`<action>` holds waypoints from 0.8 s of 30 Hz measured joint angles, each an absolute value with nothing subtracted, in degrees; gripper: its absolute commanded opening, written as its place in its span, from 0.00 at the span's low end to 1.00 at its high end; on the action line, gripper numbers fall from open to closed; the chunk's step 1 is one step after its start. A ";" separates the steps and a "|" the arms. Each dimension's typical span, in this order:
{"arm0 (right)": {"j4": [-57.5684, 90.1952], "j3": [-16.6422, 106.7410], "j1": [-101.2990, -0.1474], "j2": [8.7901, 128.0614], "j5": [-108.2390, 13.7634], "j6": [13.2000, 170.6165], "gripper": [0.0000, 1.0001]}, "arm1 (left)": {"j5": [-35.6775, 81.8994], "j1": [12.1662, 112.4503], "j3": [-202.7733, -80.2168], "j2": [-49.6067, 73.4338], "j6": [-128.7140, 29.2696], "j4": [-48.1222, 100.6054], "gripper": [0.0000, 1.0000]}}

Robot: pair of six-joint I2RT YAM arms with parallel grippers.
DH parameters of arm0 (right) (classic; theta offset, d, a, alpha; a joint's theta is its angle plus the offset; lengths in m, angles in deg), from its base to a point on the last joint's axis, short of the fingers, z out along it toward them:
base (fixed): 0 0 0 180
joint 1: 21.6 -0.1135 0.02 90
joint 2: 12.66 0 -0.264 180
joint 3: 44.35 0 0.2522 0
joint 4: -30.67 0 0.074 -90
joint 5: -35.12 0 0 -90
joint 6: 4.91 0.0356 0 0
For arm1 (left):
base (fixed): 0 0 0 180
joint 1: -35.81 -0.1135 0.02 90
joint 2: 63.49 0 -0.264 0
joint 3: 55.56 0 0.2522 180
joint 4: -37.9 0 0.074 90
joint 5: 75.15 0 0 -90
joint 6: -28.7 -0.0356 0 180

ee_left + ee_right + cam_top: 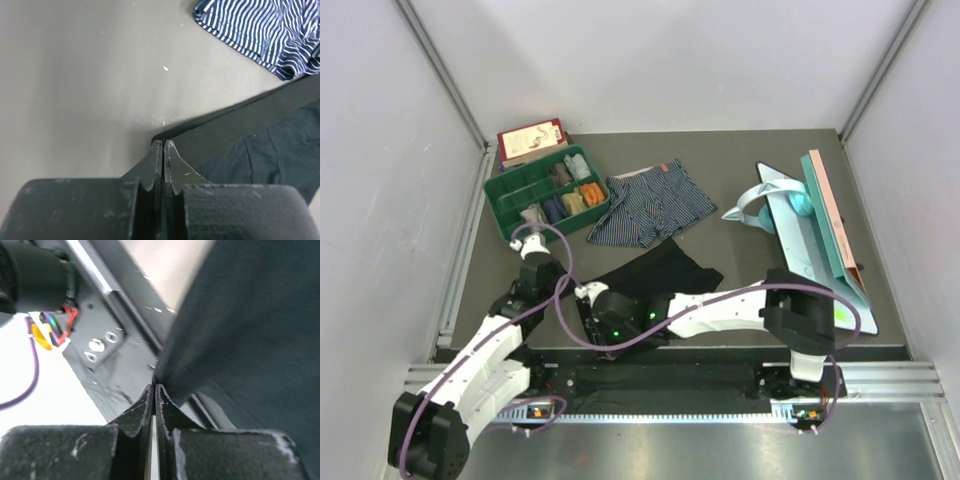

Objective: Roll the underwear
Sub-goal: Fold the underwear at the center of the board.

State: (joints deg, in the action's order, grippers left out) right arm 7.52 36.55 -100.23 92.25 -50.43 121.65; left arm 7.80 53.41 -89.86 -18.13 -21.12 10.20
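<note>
The black underwear (665,272) lies on the dark mat near the arms' bases, its waistband running toward the left. In the left wrist view my left gripper (163,143) is shut on the waistband's corner, with the black underwear (280,150) spreading to the right. My right gripper (154,386) is shut on another edge of the black underwear (250,315), which rises from its tips. From above, the left gripper (568,283) and right gripper (588,300) sit close together at the cloth's left end. The striped underwear (650,205) with its pale waistband lies flat behind; its striped cloth (265,30) also shows.
A green divided tray (515,190) holding rolled garments stands at the back left, with a red and white box (532,138) behind it. Teal and pink boards (820,225) and a teal ball lean at the right. The black base rail (670,375) runs along the near edge.
</note>
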 measured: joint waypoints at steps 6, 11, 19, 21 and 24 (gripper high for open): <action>5.97 30.01 -95.55 84.95 -51.87 121.69 0.00 | 11.04 53.63 -91.96 -15.96 -19.96 10.75 0.00; 3.17 26.28 -90.39 78.63 -53.86 120.91 0.00 | 12.17 57.41 -95.30 -9.60 -18.04 13.50 0.00; -2.75 19.50 -81.21 67.44 -56.11 119.16 0.00 | 10.53 65.39 -106.43 4.49 -17.01 18.95 0.00; -3.87 18.12 -78.65 64.97 -56.44 118.59 0.00 | 10.38 66.03 -109.09 8.30 -16.83 20.50 0.00; -5.48 16.62 -74.46 62.06 -56.55 117.39 0.00 | 10.01 67.05 -112.31 13.41 -16.64 22.03 0.00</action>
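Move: The left hand holds the underwear's left waistband corner; the waistband's right end lies about 24 cm to its right and 10 ahead, 6 below. The striped shorts are 18 cm ahead and 21 right, the green box 20 ahead and 6 left. The right hand holds the near-left leg end; the right leg end lies some 28 cm to its right, 21 ahead and 5 below. Keeping their pinches, both hands swing the underwear's left side rightward and forward, left about 15 cm, right 23. ##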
